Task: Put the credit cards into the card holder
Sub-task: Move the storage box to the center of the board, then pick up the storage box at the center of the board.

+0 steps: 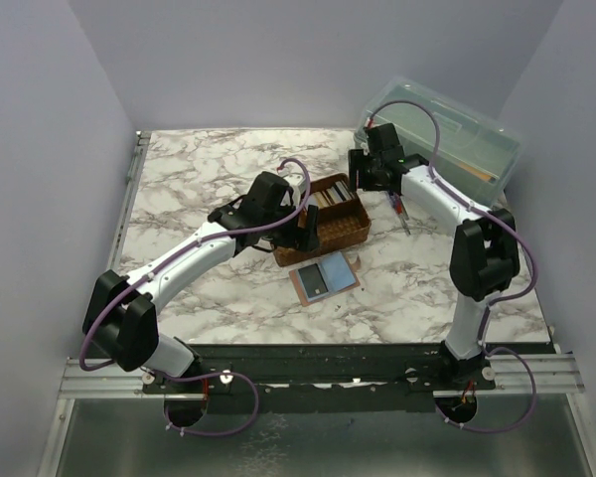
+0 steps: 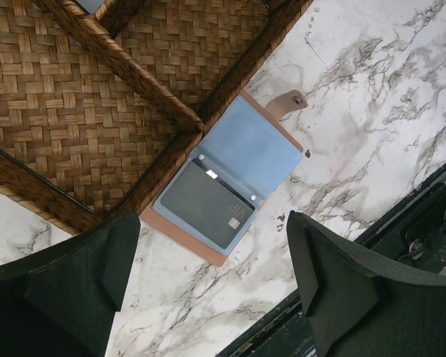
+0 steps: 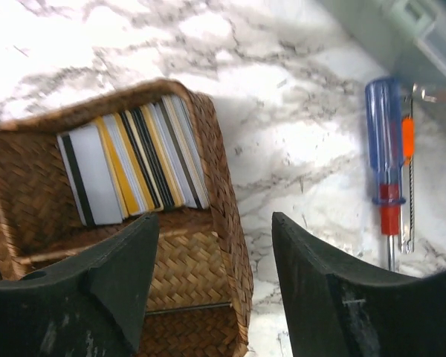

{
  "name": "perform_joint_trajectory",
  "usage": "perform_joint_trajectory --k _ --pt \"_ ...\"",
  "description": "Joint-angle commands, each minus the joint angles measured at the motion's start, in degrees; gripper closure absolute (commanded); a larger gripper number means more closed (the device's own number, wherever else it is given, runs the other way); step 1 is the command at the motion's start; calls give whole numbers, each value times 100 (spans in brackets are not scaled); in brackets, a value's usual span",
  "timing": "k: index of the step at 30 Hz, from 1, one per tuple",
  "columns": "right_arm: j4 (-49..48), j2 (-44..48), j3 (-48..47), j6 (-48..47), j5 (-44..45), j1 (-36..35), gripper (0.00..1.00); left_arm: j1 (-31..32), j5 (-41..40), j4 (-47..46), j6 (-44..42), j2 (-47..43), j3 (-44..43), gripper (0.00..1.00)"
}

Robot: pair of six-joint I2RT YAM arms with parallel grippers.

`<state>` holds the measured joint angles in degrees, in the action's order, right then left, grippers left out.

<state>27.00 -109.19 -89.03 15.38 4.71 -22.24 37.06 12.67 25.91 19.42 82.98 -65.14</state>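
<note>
The card holder lies open on the marble beside the woven tray, its tan snap tab pointing away. A dark card sits in its near clear pocket. My left gripper hovers open above it, fingers apart, holding nothing. The other credit cards, white, yellow and dark, stand on edge in a corner compartment of the tray. My right gripper is open above the tray's edge just short of them, with nothing between its fingers. From above, the card holder lies in front of the tray.
The brown woven divided tray stands mid-table under both grippers. A blue and red screwdriver and a thin cutter lie to its right. A translucent green box sits at the back right corner. The table's front rail runs close to the card holder.
</note>
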Motion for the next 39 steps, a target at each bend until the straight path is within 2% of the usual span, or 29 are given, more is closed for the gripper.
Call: perform_joint_trajectory --k 1,5,8,10,16,21,28,36,38,39 --pt "28 -180 -509 -308 127 -127 34 -97 96 1 -23 32 -16 12" --pt "21 -595 -947 -459 354 -307 37 -149 21 -7 17 15 -7 12" --pt "15 -882 -1215 -595 362 -390 47 -176 -14 1 29 24 6 12" --pt "95 -1090 -1402 -719 431 -448 49 -181 -18 -3 27 10 11 12" --pt "151 -1541 -1600 -1189 1108 -681 49 -188 -10 1 27 22 9 12" --pt "241 -1863 -1670 -1479 1858 -902 39 -176 48 -2 46 21 6 12" --pt "400 -2269 -1815 -1629 2515 -1002 40 -189 57 -1 53 -15 11 12" --pt "672 -2700 -2204 -1621 3057 -1004 66 -189 35 -1 51 -50 28 12" --pt "631 -2704 -2247 -1688 3139 -1001 75 -184 58 -3 57 -48 22 12" --pt "615 -2704 -2273 -1723 3170 -1006 83 -184 60 -2 58 -60 20 12"
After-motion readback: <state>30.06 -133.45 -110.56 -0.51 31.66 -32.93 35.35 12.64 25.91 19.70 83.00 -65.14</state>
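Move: The storage box's middle lies about 7 cm left of the right hand, 2 cm back and 9 cm below. The row of cards in its far compartment is some 5 cm ahead, 6 cm left and 8 cm lower. The open card holder lies about 17 cm back, 6 cm left and 12 cm below; the blue screwdriver is 4 cm ahead and 12 cm right, 12 cm below. From the left hand, the box's middle is some 3 cm ahead, 3 cm right and 13 cm below. The right hand, already off the storage box, lifts about 3 cm while swinging forward and left over its right wall, then sinks roughly 9 cm towards the card row just inside the far rim. On the way down the wrist rolls its left side down by some 30 degrees, and at the end the hand drifts slightly right and forward as the half-open fingers, after briefly widening, close to a narrow gap over the cards, though what they touch can't be made out. ##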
